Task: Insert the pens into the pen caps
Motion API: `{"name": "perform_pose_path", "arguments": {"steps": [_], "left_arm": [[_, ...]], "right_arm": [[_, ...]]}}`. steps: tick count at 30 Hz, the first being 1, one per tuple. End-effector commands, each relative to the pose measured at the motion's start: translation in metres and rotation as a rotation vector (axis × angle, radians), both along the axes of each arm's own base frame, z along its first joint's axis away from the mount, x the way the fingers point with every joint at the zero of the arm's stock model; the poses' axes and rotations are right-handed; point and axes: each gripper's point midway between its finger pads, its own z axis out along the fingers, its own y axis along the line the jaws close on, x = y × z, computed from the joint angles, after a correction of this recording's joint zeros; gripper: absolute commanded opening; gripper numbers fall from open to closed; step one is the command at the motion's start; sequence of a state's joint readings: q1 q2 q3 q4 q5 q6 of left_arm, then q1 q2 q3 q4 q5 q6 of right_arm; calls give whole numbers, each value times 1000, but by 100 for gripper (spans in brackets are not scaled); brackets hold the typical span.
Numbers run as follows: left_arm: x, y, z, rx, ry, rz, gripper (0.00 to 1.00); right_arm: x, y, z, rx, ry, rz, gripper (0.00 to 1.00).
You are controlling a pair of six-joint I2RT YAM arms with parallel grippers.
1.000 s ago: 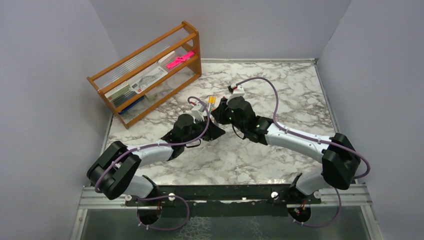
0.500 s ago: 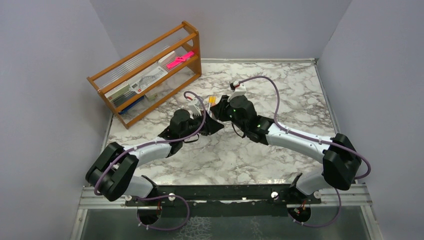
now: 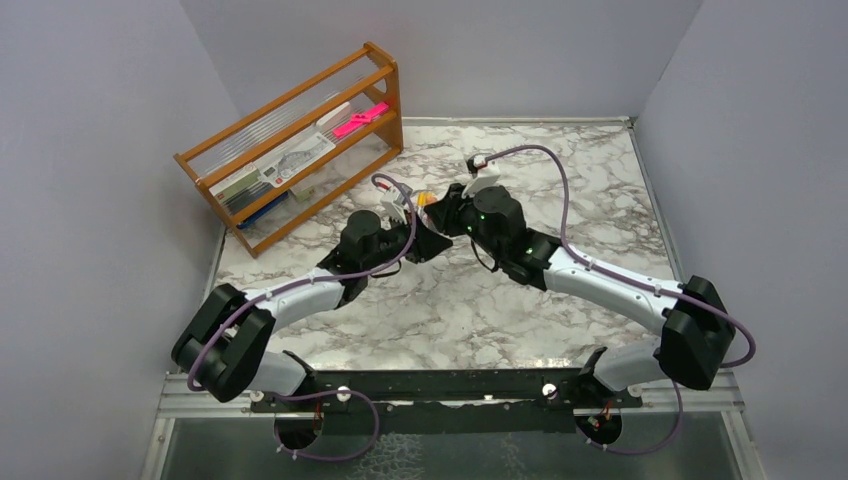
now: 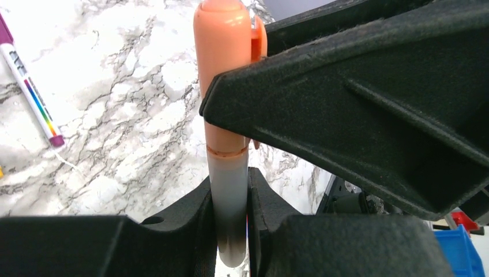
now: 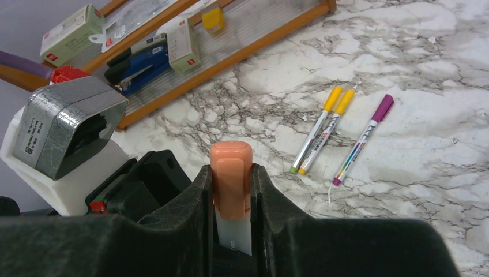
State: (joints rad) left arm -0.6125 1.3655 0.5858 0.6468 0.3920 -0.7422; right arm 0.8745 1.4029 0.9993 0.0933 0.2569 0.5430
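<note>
A pen with a pale barrel stands between the jaws of my left gripper, which is shut on it. An orange-pink pen cap sits over the pen's upper end, its rim meeting the barrel. My right gripper is shut on that cap, with the white barrel showing below. From above, both grippers meet at mid-table, left and right. Two yellow-capped pens and a purple-capped pen lie on the marble.
A wooden rack stands at the back left with a bright pink item, a blue stapler and small boxes. The left wrist's camera housing sits close to my right fingers. Grey walls close in the table.
Both grippers have shifted toward the far side of the table. The right arm has stretched farther out. Neither grip has changed.
</note>
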Motion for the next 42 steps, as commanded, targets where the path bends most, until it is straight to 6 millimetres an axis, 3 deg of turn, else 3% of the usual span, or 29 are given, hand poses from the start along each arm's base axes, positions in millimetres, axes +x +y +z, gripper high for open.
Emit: {"name": "perform_pose_path", "arguments": {"steps": [1,11,32,39,42], "left_arm": [[37,9,35,-5,-162,104,0],[46,17,59,48,-325,140,0],[45,17,69,83,-412,116,0],[27,5,76,71,-480,-22,0],[9,-4,83,37,-521,-135,0]], "right_arm": [[-34,20,15,32,9,174,2],[-39,15,30,35,-43,195,8],[-59,-4,46,59,-156,242,46],[-64,-30,66,82,-228,186,50],[-64,-46,85,93,-274,143,60]]}}
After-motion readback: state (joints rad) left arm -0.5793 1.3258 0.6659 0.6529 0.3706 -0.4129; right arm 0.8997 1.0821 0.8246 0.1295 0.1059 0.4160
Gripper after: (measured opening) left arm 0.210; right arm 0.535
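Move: Both my hands already hold the capped orange pen: the left has the barrel, with the pen's middle about 3 cm above it and 1 cm ahead, and the right has the cap, with the middle some 2 cm below and 1 cm back. The two yellow-capped pens lie about 10 cm ahead of my right hand, 4 cm left and 22 cm down. The purple-capped pen lies about 10 cm ahead of it, 1 cm right, equally low. With both grips still on the orange pen I lift it about 4 cm, my left hand tilting nearly 20 degrees so the pen's top tips back towards me. Then I open my right fingers, let go of the cap and draw that hand back about 5 cm and slightly right, while my left keeps the barrel, carrying it a little forward and up. ##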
